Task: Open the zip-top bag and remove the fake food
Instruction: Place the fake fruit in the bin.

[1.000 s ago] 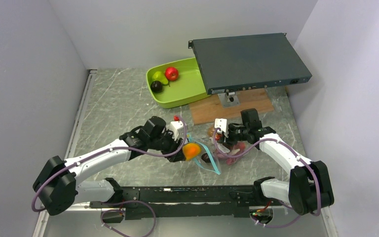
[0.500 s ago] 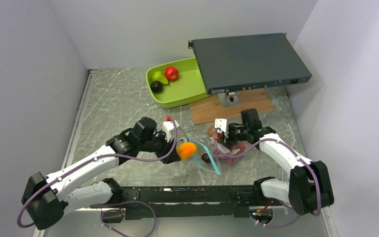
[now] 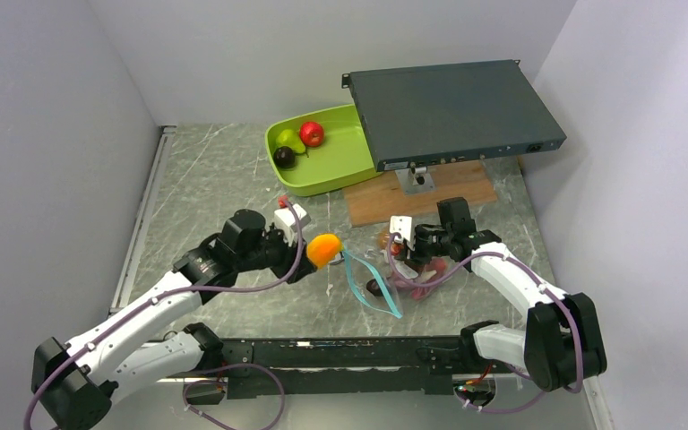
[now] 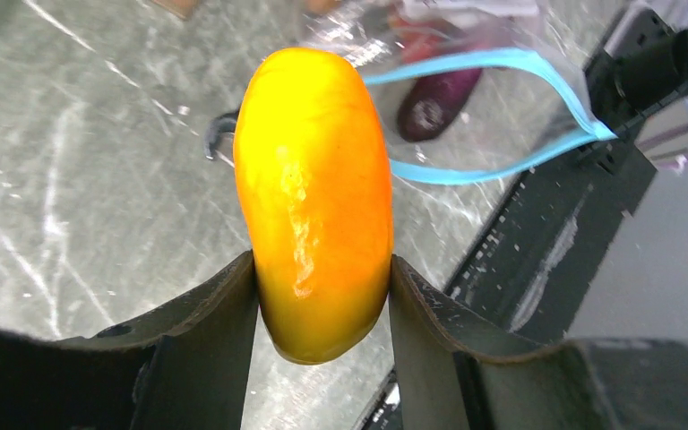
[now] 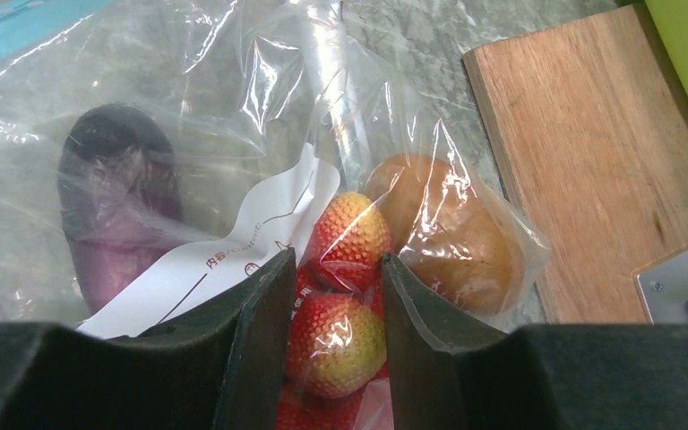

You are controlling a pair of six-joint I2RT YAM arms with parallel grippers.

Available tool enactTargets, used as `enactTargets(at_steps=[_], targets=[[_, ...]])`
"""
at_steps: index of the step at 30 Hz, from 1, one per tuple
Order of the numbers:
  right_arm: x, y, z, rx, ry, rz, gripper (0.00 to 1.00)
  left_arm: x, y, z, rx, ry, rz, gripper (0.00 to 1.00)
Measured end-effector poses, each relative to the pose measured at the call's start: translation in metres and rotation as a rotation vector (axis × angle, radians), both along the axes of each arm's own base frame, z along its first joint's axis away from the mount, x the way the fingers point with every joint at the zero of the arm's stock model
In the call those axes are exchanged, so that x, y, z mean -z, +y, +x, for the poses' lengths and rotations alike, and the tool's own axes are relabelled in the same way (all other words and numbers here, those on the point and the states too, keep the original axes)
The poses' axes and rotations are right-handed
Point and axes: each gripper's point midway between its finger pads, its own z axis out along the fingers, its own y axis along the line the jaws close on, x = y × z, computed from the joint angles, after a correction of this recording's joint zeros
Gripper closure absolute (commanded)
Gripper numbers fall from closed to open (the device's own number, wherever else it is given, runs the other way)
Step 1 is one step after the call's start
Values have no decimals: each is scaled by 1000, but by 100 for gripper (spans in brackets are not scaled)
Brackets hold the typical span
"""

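Note:
My left gripper (image 3: pixel 315 254) is shut on an orange-yellow mango (image 3: pixel 325 249), held above the table just left of the zip-top bag (image 3: pixel 409 274). In the left wrist view the mango (image 4: pixel 315 188) fills the gap between both fingers of that gripper (image 4: pixel 322 269). The bag's blue zip strip (image 4: pixel 502 116) gapes open behind it, with a purple eggplant (image 4: pixel 437 95) inside. My right gripper (image 5: pixel 331 269) is part open at the bag's plastic around a red bumpy fruit bunch (image 5: pixel 340 336). A brown fruit (image 5: pixel 452 235) and the eggplant (image 5: pixel 116 206) lie in the bag too.
A lime-green tray (image 3: pixel 345 175) at the back holds a red apple (image 3: pixel 312 133), a green pear (image 3: pixel 287 139) and a dark plum (image 3: pixel 284 157). A dark flat box (image 3: pixel 452 107) stands over a wooden board (image 3: pixel 439 193) beside the tray. Grey walls close in both sides.
The left arm has carried the mango left and back, away from the bag's mouth. The right gripper and the bag have stayed put.

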Motion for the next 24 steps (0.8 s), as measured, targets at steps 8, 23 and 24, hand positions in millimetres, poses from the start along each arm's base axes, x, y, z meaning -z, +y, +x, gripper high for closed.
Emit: enactTargets(at_steps=[8,23,24], targets=[[-1,-1,-1,-2,-6,-4,57,-16,13,52,-182,-84,-57,100],[-7,0,-7,-20,-26,-15,57,-22,21,177,-407,-88,-51,100],[-7,0,-8,-22,-28,-16,57,-23,22,188,-422,-88,-50,100]])
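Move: The left gripper holds the orange fruit; the green bin's middle lies about 40 cm ahead, only some 2 cm to the right and roughly 14 cm below. Inside it the dark round fruit is about 38 cm ahead and 9 cm left of the gripper, the pear 43 ahead and 8 left, the apple 45 ahead and 2 left. From the right hand the bin is about 34 cm ahead, 18 left and 5 lower. Carry the pinched orange fruit forward with the left gripper, about 19 cm and fairly fast, out over the open table towards the near side of the green bin, keeping it high and nearly level. Swing the wrist some 25 degrees counter-clockwise on the way and keep the fingers closed on the fruit as they are. ##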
